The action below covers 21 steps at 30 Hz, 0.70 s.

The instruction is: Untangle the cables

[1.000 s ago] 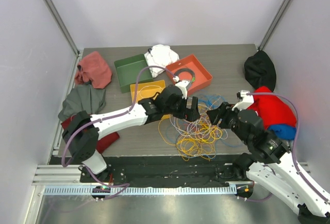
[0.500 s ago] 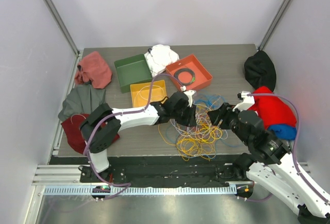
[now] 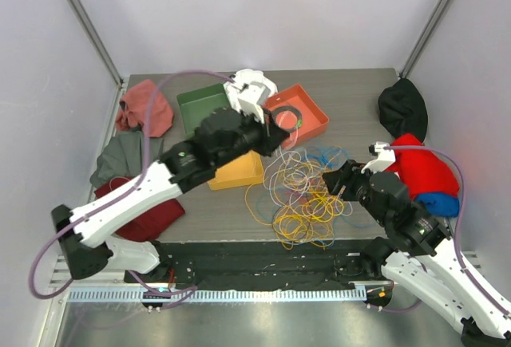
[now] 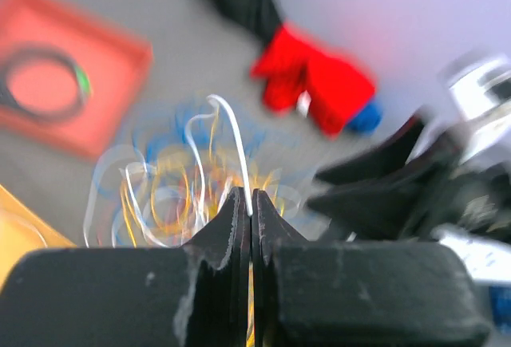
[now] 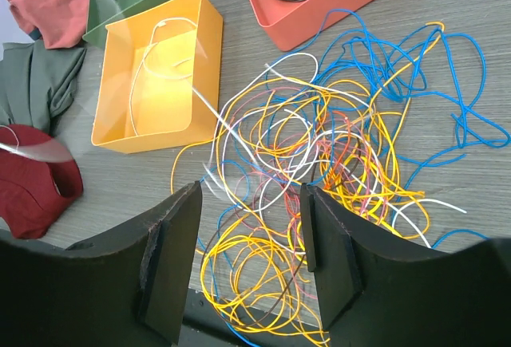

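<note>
The cables point(image 3: 307, 195) lie in a loose tangle of yellow, white, blue, pink and orange loops on the table in front of both arms. My left gripper point(image 3: 281, 138) is raised above the far left side of the pile. In the left wrist view its jaws point(image 4: 251, 197) are shut on a white cable point(image 4: 236, 141), which arcs up from the fingertips. My right gripper point(image 3: 335, 183) hovers at the right edge of the pile. It stands open point(image 5: 249, 203) over the cables point(image 5: 319, 155), with nothing between its fingers.
A yellow bin point(image 3: 239, 173) with a thin white cable in it sits left of the pile. Behind it are a green bin point(image 3: 204, 108) and an orange tray point(image 3: 310, 114) holding a black coil. Cloths lie along the left edge, at the back and on the right point(image 3: 423, 167).
My left gripper was open over the pile. It has shut on a white cable and risen up and toward the back of the table. The right arm has not moved.
</note>
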Each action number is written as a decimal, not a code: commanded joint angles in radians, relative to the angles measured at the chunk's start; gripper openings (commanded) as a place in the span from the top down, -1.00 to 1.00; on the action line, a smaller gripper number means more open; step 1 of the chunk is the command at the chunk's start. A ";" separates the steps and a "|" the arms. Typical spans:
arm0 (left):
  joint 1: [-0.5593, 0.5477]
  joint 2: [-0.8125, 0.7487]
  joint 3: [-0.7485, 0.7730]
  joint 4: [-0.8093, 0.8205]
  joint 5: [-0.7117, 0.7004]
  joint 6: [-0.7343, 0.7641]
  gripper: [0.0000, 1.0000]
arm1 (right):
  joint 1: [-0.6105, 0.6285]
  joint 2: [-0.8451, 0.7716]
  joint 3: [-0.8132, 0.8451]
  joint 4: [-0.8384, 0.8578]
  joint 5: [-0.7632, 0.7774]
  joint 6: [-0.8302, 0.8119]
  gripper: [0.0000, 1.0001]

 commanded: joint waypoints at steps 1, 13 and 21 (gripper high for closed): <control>-0.004 -0.064 0.206 -0.157 -0.159 0.137 1.00 | 0.003 -0.010 0.026 0.025 0.007 0.015 -0.20; -0.006 -0.024 0.575 -0.356 -0.381 0.304 1.00 | 0.005 -0.023 0.026 0.033 -0.004 0.013 -0.19; -0.006 -0.050 0.650 -0.379 -0.283 0.291 0.99 | 0.003 -0.017 0.003 0.050 -0.009 0.010 -0.23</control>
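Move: The left hand, already shut on a white cable, is some 30 cm above the table. The yellow bin it is being carried over sits about 13 cm left, 8 cm ahead; the tangle's middle lies roughly 8 cm right, 5 cm back. From that hand, the orange bin is about 20 cm ahead and 5 cm right. From the waiting right hand, the yellow bin lies around 29 cm left, 13 cm ahead and 18 cm below. Up fast, then up and left more slowly, the left hand draws the pinched white cable away from the tangle and over towards the yellow bin's side, rising nearly 20 cm and crossing about 10 cm left. The fingers stay shut while the wrist tips them up some 20 degrees to nearly level and swings them counter-clockwise about as much. ##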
